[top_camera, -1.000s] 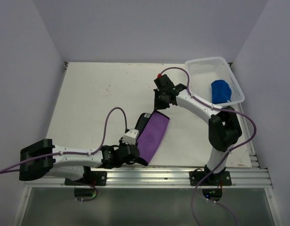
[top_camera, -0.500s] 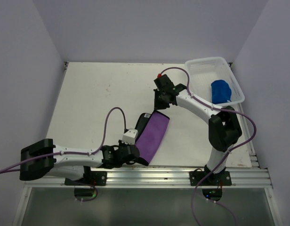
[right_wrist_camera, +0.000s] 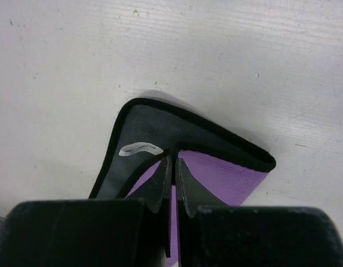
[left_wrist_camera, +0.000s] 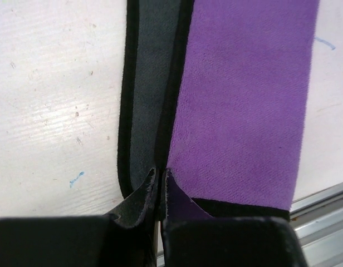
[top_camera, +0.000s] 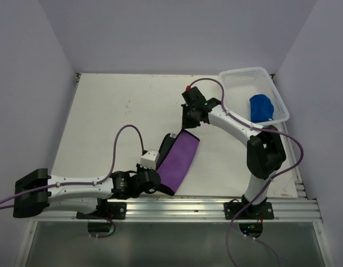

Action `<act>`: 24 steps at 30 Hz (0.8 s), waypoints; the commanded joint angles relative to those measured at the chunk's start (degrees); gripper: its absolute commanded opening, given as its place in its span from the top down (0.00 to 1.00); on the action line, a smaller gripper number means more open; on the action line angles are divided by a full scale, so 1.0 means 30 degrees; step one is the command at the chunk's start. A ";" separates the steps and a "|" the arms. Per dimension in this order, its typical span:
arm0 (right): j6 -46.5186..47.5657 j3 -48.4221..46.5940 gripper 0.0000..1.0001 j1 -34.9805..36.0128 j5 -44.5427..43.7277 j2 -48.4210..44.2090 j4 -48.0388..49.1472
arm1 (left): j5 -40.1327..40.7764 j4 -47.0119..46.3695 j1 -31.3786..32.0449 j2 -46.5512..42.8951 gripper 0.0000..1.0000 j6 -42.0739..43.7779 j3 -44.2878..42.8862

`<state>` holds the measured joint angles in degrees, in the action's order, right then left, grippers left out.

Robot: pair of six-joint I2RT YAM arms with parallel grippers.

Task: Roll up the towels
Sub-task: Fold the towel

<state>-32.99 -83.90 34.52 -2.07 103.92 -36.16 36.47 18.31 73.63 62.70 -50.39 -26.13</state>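
Note:
The purple towel (top_camera: 180, 158) lies on the table as a long strip, its purple flap folded over the dark side (left_wrist_camera: 152, 72). My left gripper (top_camera: 159, 188) is at the strip's near end, shut on the flap's inner edge (left_wrist_camera: 160, 172). At the far end, my right gripper (top_camera: 189, 125) is shut on the same edge, beside the white tag (right_wrist_camera: 140, 149), and a thin dark hem shows between its jaws (right_wrist_camera: 174, 161). The blue towel (top_camera: 261, 107) lies bunched in the basket.
The white mesh basket (top_camera: 244, 73) stands at the table's back right corner. An aluminium rail (top_camera: 216, 207) runs along the near edge, just below the towel's end. A bare white tabletop (top_camera: 121, 111) spreads to the left of the towel.
The left gripper has closed onto the near end of the purple towel. The left arm's rear link has slid left and down. The right arm has stayed put.

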 commanded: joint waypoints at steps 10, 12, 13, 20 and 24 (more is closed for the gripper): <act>0.0393 -0.2706 1.00 0.1119 0.0044 0.1190 -0.0016 | 0.1201 0.1457 0.0623 -0.2442 1.00 -0.1424 0.0009; 0.0305 -0.3029 1.00 0.1119 0.0073 0.1512 0.0013 | 0.1640 0.1515 0.1208 -0.2646 1.00 -0.1718 0.0096; 0.0362 -0.3146 1.00 0.1177 0.0073 0.1629 0.0042 | 0.1759 0.1544 0.1442 -0.2676 1.00 -0.1806 0.0097; 0.0860 -0.4842 1.00 0.1733 0.0396 0.3325 -0.0218 | 0.2930 0.2538 0.3053 -0.2327 1.00 -0.2742 -0.0079; 0.0920 -0.5374 1.00 0.1881 0.0454 0.4117 -0.0426 | 0.3020 0.3708 0.3202 -0.1625 1.00 -0.3738 -0.0108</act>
<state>-31.38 -97.01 39.48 -1.69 114.87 -36.58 42.33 25.47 82.67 56.34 -57.63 -25.98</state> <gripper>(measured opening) 0.023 0.025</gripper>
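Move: The towel's purple upper layer is held by its black edge, a hand at each end. From the right hand, the grey under-layer's far left corner lies about 5 cm left, 2 back and some 6 below; the folded side's far corner is about 5 right, 4 back. From the left hand, the under-layer's near left corner is roughly 2 cm left, 1 back and 3 below, and the near corner of the folded side some 7 right, 3 back. The purple layer's black edge, still pinched at both ends, is drawn leftward over the grey under-layer. The right hand carries its far end about 6.5 cm left and slightly forward, rising a little before sinking again; the left hand first lifts its end about 2 cm, then draws it back some 2.5 cm towards the rail. Both grippers stay shut. ##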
